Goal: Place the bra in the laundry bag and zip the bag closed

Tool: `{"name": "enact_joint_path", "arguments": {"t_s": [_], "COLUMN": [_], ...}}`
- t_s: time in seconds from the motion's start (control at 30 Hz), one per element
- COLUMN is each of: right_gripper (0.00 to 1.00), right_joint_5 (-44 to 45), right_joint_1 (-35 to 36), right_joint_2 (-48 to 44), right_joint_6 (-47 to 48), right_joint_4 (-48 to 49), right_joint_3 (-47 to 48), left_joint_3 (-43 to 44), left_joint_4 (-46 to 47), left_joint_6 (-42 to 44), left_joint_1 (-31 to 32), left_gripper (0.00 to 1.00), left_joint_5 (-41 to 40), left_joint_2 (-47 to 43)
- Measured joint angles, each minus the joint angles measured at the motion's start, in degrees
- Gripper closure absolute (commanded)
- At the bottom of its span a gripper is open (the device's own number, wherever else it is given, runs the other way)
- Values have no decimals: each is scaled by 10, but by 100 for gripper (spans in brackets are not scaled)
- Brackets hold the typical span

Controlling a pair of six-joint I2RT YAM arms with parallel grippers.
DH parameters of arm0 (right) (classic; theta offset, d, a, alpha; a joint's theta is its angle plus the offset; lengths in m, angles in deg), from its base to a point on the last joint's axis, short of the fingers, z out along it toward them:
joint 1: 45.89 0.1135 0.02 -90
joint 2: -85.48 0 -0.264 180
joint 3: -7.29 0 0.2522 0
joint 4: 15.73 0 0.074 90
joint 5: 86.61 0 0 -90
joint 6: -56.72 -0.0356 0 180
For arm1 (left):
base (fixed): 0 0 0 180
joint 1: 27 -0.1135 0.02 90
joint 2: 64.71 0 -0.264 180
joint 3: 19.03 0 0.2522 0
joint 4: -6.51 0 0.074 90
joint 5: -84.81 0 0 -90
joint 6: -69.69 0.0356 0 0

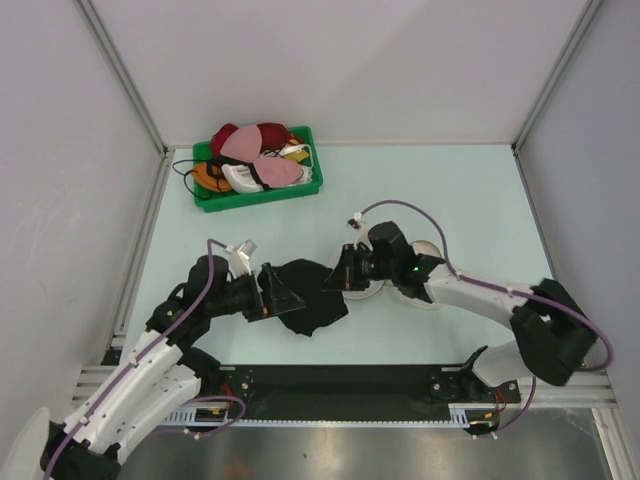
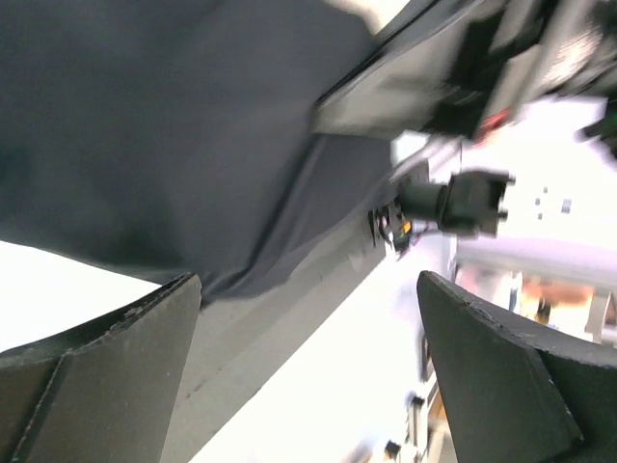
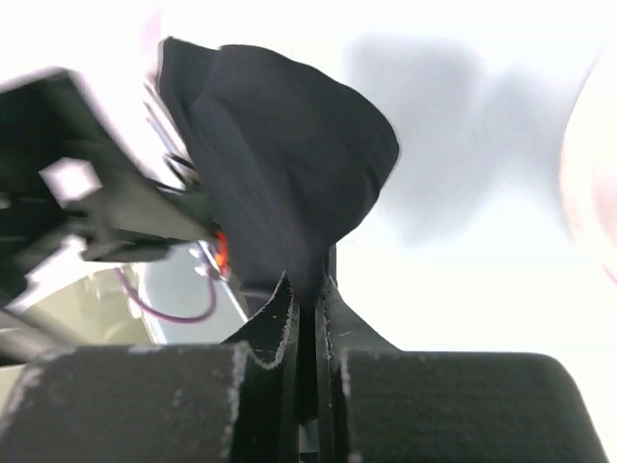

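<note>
The black bra (image 1: 312,300) hangs crumpled over the table between my two arms. My right gripper (image 1: 336,282) is shut on its right edge. In the right wrist view a fold of the bra (image 3: 289,164) is pinched between that gripper's (image 3: 307,294) closed fingers. My left gripper (image 1: 284,297) is at the bra's left side. In the left wrist view it (image 2: 308,362) stands open with nothing between its fingers, and the black bra (image 2: 145,125) fills the space above them. The cream-white laundry bag (image 1: 428,248) lies mostly hidden under my right arm; its pale edge (image 3: 596,193) shows blurred.
A green plastic bin (image 1: 305,190) full of red, pink, white and orange bras stands at the back left. Grey walls enclose the table on three sides. The black mounting rail (image 1: 340,385) runs along the near edge.
</note>
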Motion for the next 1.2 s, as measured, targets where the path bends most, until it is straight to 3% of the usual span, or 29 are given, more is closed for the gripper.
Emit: {"name": "enact_joint_path", "arguments": {"t_s": [0.27,0.6,1.2], "right_gripper": [100,100,100], "right_joint_5": [10,7,-14], "right_joint_1": [-48,-48,-41], "right_joint_2": [-138,-155,-191], "right_joint_6": [20,26,3], "right_joint_4": [-79,-138,-137], "right_joint_3": [0,0,7], "left_joint_3": [18,24,24], "left_joint_4": [50,80,99], "left_joint_6": [2,-2,-3], "left_joint_1": [61,72,77], "left_gripper": [0,1,1], "left_joint_5": [-10,-24,-35], "left_joint_2": [44,45,87]}}
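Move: The right hand already pinches the black bra, its middle hanging about 5 cm left, 4 cm nearer the base and 4 cm below that hand. The laundry bag's open pouch lies some 20 cm right, 3 cm farther out and 8 cm down, its printed disc about 5 cm right and 4 cm farther out. From the open left hand, the bra's middle is roughly 6 cm right, 1 cm ahead and 7 cm below. Keeping its pinch on the bra, the right hand hoists it about 8 cm, quickly at first, then after a slight sag more slowly, carrying it some 5 cm right towards the laundry bag. The left hand stays wide open beside the fabric and follows about 3 cm to the right, mostly in a quick early shift, its fingers tipping up slightly; whether they touch the cloth can't be seen. ##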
